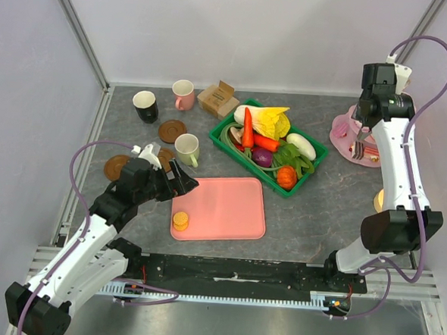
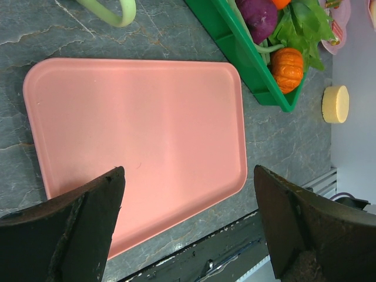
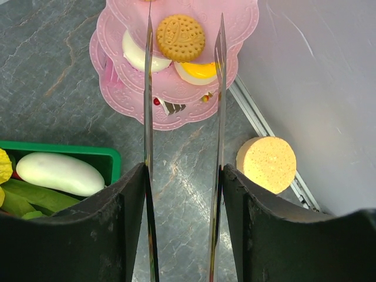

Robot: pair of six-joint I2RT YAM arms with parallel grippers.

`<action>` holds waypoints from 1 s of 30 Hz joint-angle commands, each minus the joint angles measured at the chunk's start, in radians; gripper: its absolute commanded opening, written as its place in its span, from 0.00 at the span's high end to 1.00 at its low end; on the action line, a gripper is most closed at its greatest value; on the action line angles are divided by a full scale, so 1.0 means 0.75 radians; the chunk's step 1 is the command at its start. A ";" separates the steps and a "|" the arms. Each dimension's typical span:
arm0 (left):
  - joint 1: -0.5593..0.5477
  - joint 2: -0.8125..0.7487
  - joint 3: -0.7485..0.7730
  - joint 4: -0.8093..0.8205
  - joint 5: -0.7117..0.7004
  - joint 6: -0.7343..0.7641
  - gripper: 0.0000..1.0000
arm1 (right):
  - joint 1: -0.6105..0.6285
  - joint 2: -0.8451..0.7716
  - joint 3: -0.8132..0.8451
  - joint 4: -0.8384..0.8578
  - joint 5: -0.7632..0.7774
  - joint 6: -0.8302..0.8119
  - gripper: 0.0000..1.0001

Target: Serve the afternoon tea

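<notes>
A pink tiered stand [image 3: 176, 88] [image 1: 345, 133] at the far right holds toy sweets. On its top tier lies a round orange biscuit [image 3: 180, 37], with iced pieces below. My right gripper [image 3: 183, 170] [image 1: 362, 129] holds metal tongs [image 3: 148, 106], and the two blades stand apart on either side of that biscuit. My left gripper [image 2: 188, 176] [image 1: 178, 181] hangs open and empty over the far left of the pink tray [image 2: 141, 129] [image 1: 229, 206]. Two stacked biscuits lie on the tray's near left corner. Black [image 1: 145, 106], pink [image 1: 184, 94] and pale-green [image 1: 187, 148] mugs stand at the back left among brown coasters [image 1: 173, 130].
A green basket [image 1: 315, 154] [image 2: 247, 59] of toy vegetables sits between tray and stand, with a pumpkin [image 2: 288, 67] at its near end. A small cardboard box [image 1: 218, 99] is behind it. A pale yellow round piece [image 3: 266, 164] [image 2: 335, 104] lies by the right wall.
</notes>
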 commanded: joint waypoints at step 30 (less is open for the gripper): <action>-0.004 -0.234 0.161 -0.396 -0.164 -0.033 0.04 | 1.168 -0.444 -0.659 0.519 -0.543 -0.167 0.41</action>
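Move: The last cookies, in the pink tray's near-left corner, lie about 54 cm to the right hand's left, some 22 cm nearer the base and 28 cm lower. The cake stand's top tier is about 8 cm ahead and 5 cm to the right. On the way, the green basket lies roughly 30 cm left and level ahead; the green mug stands about 21 cm beyond the cookies. From the left hand the cookies are 5 cm back, 3 cm left, well below. Lifting away from the cake stand first, by about 7 cm and slightly back, the right hand then swings fast to the left over the green basket towards the cookies in the tray, about 29 cm in all, drawing back and sinking late. It turns some 60 degrees counter-clockwise, metal blades still held apart and empty. The left hand backs off a little, up and left. ##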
